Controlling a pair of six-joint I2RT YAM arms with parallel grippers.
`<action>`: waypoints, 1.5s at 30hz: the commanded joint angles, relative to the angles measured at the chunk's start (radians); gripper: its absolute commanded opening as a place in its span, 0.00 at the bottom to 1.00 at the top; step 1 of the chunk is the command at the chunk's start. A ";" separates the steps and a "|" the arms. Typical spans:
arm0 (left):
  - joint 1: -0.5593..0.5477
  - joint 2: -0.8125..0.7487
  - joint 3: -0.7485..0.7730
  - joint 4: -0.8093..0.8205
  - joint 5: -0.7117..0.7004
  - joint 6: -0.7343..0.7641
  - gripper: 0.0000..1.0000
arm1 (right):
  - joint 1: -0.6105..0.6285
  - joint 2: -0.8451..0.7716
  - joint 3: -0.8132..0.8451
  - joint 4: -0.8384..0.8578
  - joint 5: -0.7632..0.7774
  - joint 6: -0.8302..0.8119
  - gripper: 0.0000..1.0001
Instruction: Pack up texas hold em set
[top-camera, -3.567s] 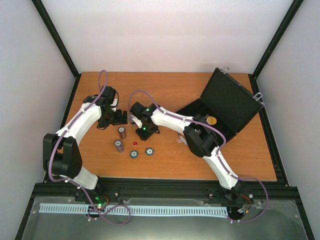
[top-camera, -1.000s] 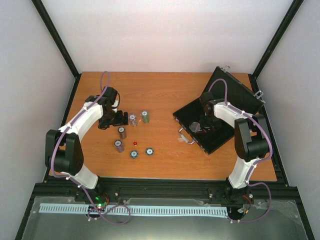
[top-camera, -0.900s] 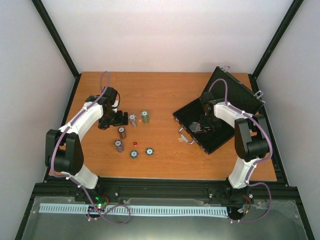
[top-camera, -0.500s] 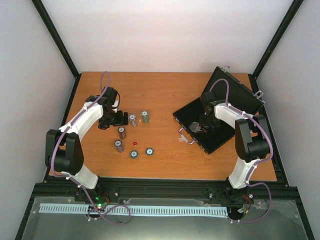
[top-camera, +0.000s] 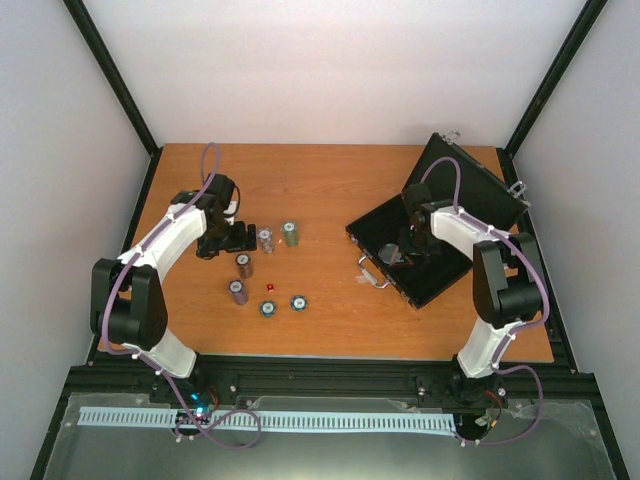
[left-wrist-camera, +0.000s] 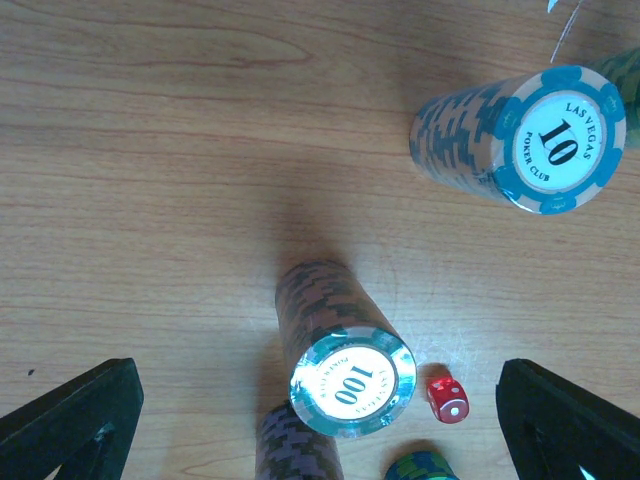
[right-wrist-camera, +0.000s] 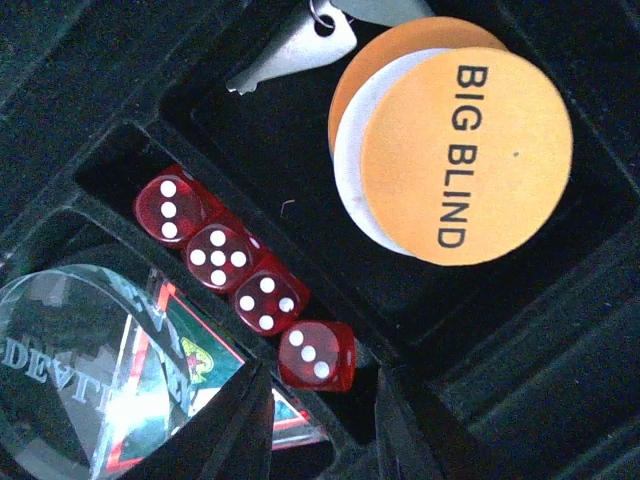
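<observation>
The black case (top-camera: 437, 283) lies open at the right, lid (top-camera: 470, 190) raised. My right gripper (top-camera: 404, 250) reaches into its tray. In the right wrist view several red dice (right-wrist-camera: 220, 255) sit in a row in a slot. The last die (right-wrist-camera: 316, 355) lies between the tips of the right gripper (right-wrist-camera: 320, 425), whose jaws stand slightly apart. An orange "BIG BLIND" disc (right-wrist-camera: 465, 155) rests on a white disc (right-wrist-camera: 352, 185). My left gripper (top-camera: 235, 237) is open over the chip stacks (top-camera: 243, 265). A "100" stack (left-wrist-camera: 352, 385), a "10" stack (left-wrist-camera: 520, 135) and a red die (left-wrist-camera: 447, 400) show there.
Two more chip stacks (top-camera: 290, 233) stand mid-table, and flat chips (top-camera: 298, 301) lie nearer the front. Silver keys (right-wrist-camera: 290, 50) and a clear puck over a card deck (right-wrist-camera: 80, 370) lie in the case tray. Black frame posts (top-camera: 110, 80) bound the table.
The right arm came from the table's middle to the case earlier; over the last second its jaws have narrowed around the last die. The left arm has stayed still.
</observation>
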 joint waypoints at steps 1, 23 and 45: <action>-0.004 -0.019 0.020 0.004 0.003 0.011 1.00 | -0.007 -0.052 0.016 -0.038 0.028 0.000 0.31; -0.004 -0.045 0.016 0.003 -0.004 0.006 1.00 | 0.434 0.101 0.372 -0.092 -0.219 -0.143 0.62; -0.004 -0.110 -0.002 -0.012 -0.022 -0.003 1.00 | 0.742 0.484 0.750 -0.167 -0.298 -0.211 0.64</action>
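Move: The last loose red die on the table lies about 39 cm to the right hand's left, 8 cm back and some 3 cm lower; that hand is down in the case by the dice row. The brown 100 stack stands some 7 cm left of the die and 5 cm farther out, and one green-blue stack is about 6 cm straight back of the die. The other green-blue stack stands roughly 8 cm right of the die and 4 cm nearer. From the left hand the die is about 7 cm right, 5 cm back and 9 cm below. Its four dice already in the slot, the right hand lifts straight out of the case with the fingers clear of them, then sweeps fast to the left by about 36 cm and some 8 cm back, towards the lone die on the table, turning roughly 55 degrees counter-clockwise and spreading its fingers from a third to nearly two thirds open on the way. Past the top of the arc it sinks again and slows, open above and just right of the die without touching it, while the left hand, empty and wide open, rises a mere 2 cm over the chip stacks. ##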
